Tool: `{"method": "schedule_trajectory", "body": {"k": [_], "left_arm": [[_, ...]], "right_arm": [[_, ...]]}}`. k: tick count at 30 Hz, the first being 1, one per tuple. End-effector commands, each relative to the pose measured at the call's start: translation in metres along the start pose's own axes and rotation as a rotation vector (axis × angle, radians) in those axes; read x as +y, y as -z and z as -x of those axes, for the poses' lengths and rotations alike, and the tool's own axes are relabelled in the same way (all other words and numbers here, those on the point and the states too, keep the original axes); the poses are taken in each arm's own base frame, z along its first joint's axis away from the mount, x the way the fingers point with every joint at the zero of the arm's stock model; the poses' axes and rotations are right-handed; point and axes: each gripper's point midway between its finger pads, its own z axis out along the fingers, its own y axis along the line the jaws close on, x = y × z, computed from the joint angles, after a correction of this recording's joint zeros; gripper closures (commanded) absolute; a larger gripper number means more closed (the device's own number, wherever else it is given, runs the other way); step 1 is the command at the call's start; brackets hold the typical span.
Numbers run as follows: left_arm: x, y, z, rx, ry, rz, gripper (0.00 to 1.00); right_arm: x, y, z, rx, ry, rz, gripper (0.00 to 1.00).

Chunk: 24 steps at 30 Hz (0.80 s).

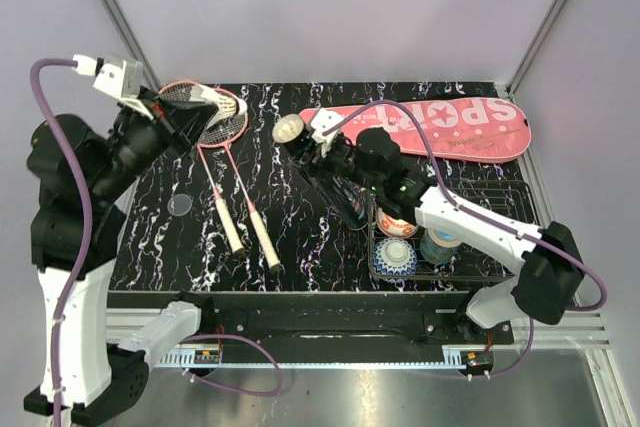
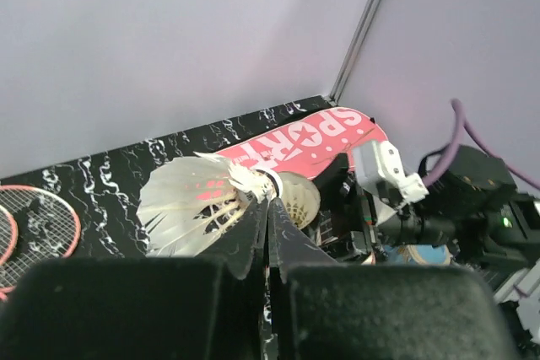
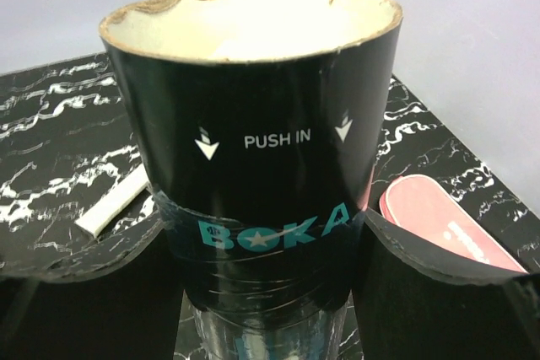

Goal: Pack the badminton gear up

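My left gripper [image 1: 203, 109] is shut on a white feather shuttlecock [image 1: 228, 104], held in the air over the racket heads at the back left. In the left wrist view the gripper [image 2: 268, 201] pinches the shuttlecock [image 2: 196, 206] near its base, feathers fanning left. Two pink-framed rackets [image 1: 213, 142] lie on the table with their white handles [image 1: 262, 235] toward me. My right gripper [image 1: 345, 162] holds the long black tube [image 1: 318, 169], open end [image 1: 289, 128] tilted up toward the left. The fingers clasp the tube [image 3: 253, 124] on both sides. The pink "SPORT" cover [image 1: 440, 127] lies at the back right.
A black wire basket [image 1: 470, 209] with patterned bowls [image 1: 395, 257] and a cup [image 1: 440, 244] stands at the front right, under my right arm. A small clear disc [image 1: 181, 206] lies on the marbled black table [image 1: 300, 247]. Grey walls close in behind and at the sides.
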Motion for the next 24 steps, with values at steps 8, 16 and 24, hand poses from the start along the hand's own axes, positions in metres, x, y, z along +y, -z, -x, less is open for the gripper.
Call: {"method": "schedule_trajectory", "body": {"k": [8, 16, 24], "left_arm": [[-0.024, 0.009, -0.049, 0.148, -0.22, -0.193, 1.0], [-0.035, 0.006, -0.066, 0.206, -0.242, -0.245, 1.0], [-0.039, -0.013, -0.097, 0.334, -0.227, -0.281, 1.0]], "right_arm": [[0.028, -0.013, 0.05, -0.121, 0.134, 0.223, 0.62], [0.042, -0.013, 0.054, -0.152, 0.143, 0.306, 0.64], [0.055, 0.001, 0.065, -0.21, 0.149, 0.368, 0.65]]}}
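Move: The left hand already pinches the shuttlecock; the tube mouth it goes for lies about 13 cm to its right, 2 cm ahead and 12 cm below. Far under this hand, some 46 cm down, the racket heads lie 27 cm ahead and 8 cm left, and the pink bag 24 cm ahead, 55 cm right. From the right hand, gripping the tube, the shuttlecock is roughly 13 cm left, 2 cm back and 22 cm up. Left hand lowers its shuttlecock about 8 cm and rightward to the tube mouth; right hand swings tube back-left. ##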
